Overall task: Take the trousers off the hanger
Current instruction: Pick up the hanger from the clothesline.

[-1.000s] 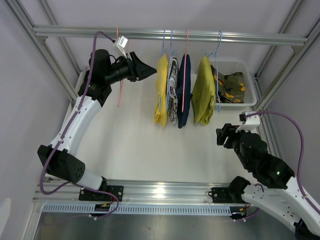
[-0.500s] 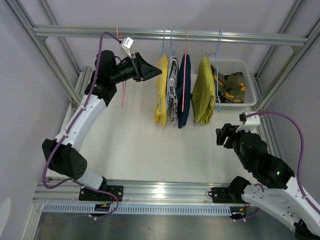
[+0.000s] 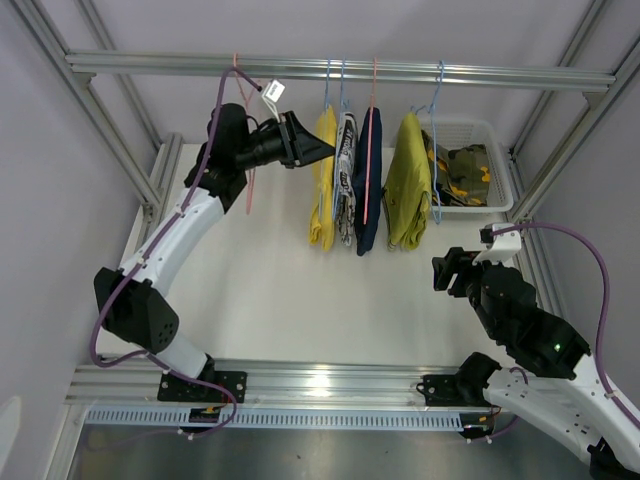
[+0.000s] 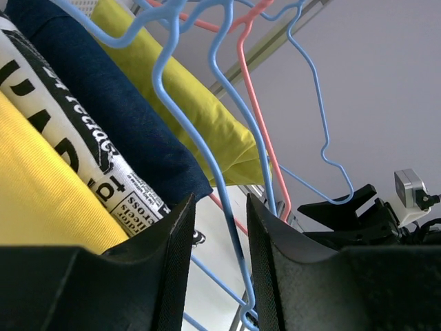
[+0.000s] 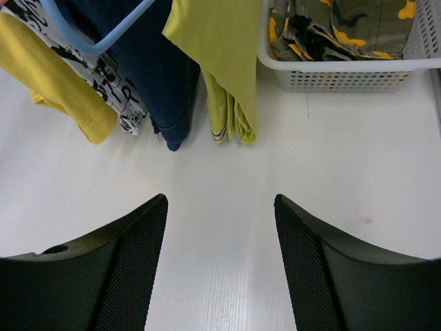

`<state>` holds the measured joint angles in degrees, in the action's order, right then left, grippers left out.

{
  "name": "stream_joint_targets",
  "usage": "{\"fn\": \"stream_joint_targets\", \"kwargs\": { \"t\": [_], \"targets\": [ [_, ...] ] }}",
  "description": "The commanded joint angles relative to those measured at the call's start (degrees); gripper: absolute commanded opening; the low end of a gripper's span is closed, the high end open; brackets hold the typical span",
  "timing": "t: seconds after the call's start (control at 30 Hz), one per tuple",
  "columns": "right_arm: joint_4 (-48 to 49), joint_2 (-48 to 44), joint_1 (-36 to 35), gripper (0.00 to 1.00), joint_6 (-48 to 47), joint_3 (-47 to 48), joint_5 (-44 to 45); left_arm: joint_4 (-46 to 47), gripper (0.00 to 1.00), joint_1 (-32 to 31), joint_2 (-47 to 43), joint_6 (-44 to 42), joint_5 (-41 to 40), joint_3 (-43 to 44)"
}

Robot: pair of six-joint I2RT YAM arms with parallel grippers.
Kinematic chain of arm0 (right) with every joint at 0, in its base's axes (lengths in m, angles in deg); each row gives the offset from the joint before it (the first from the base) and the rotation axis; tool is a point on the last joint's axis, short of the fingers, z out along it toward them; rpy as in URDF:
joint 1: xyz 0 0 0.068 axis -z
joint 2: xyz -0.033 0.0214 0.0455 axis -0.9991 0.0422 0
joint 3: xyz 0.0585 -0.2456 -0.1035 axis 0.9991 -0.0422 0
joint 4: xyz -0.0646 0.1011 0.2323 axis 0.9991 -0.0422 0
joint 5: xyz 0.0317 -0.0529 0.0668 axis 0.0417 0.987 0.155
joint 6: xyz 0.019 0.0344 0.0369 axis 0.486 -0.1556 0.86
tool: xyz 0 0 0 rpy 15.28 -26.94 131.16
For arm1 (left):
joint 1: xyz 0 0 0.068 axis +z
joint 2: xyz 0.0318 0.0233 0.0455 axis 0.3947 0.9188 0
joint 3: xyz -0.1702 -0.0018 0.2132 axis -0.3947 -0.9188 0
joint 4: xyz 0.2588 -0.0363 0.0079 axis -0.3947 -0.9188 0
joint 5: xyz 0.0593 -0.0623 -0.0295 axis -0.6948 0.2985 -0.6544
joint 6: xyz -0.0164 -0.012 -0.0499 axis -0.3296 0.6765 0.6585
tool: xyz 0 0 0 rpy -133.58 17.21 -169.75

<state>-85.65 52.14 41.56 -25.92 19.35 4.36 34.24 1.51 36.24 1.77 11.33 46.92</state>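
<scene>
Four trousers hang folded on hangers from the top rail (image 3: pixel 340 68): yellow (image 3: pixel 323 185), black-and-white print (image 3: pixel 346 190), dark navy (image 3: pixel 368 185) and mustard-olive (image 3: pixel 408 190). The camouflage trousers (image 3: pixel 466 168) lie in a white basket (image 3: pixel 500 205). My left gripper (image 3: pixel 322 150) is raised, its tips at the yellow trousers' upper right side. In the left wrist view it (image 4: pixel 220 201) is open a narrow way, with a blue hanger wire (image 4: pixel 233 244) running between the fingers, not pinched. My right gripper (image 3: pixel 445 270) (image 5: pixel 220 200) hovers open over the bare table, holding nothing.
An empty pink hanger (image 3: pixel 246 190) hangs on the rail just behind my left forearm. Metal frame posts stand at both sides. The white basket (image 5: pixel 344 72) sits at the back right, next to the olive trousers (image 5: pixel 220 62).
My left gripper has swung right along the rail, from the yellow trousers' left side across to their right side, and its jaws have narrowed. The right arm has not moved.
</scene>
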Motion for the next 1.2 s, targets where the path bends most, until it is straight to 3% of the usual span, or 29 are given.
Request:
{"fn": "stream_joint_targets", "kwargs": {
  "t": [0.0, 0.57, 0.63, 0.77, 0.87, 1.17],
  "targets": [
    [1.6, -0.5, -0.1, 0.68, -0.4, -0.2, 1.0, 3.2, 0.40, -1.2, 0.9, 0.3, 1.5, 0.0],
    [1.7, -0.7, -0.1, 0.69, -0.6, -0.3, 1.0, 9.9, 0.37, -2.5, 4.6, 5.7, 3.9, 2.4],
    [1.7, -0.8, -0.2, 0.69, -0.6, -0.4, 1.0, 10.3, 0.33, -2.6, 4.6, 6.2, 3.8, 2.4],
    [1.9, -0.7, -0.1, 0.70, -0.6, -0.4, 1.0, 10.5, 0.10, -2.6, 4.1, 6.4, 3.7, 2.9],
    [1.8, -0.8, -0.2, 0.70, -0.6, -0.4, 1.0, 10.5, 0.01, -2.6, 3.8, 6.6, 4.0, 3.0],
    [1.7, -0.8, -0.2, 0.70, -0.5, -0.4, 1.0, 9.0, 0.01, -2.6, 1.6, 6.0, 1.2, 2.7]
  ]
}}
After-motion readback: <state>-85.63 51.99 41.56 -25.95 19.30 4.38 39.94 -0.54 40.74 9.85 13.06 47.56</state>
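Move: The near side wire of the blue hanger carrying the yellow trousers is about 3 cm to the right of the left hand, level with it fore and aft and roughly 1 cm lower. Those trousers hang some 8 cm ahead, 2 cm right and 14 cm below; the printed trousers are about 8 cm ahead, 7 cm right and equally low. From the right hand, the wire lies about 17 cm ahead, 19 cm left and 11 cm up. The left hand, fingers part open and pointing mostly to its right, eases about 3 cm to the right and slightly down, bringing the fingertips around the near side wire of the yellow trousers' blue hanger. There it all but stops, tips by only some 5 degrees, and closes nearly fully to pinch the wire between the fingertips, without yet lifting it towards the rail. ##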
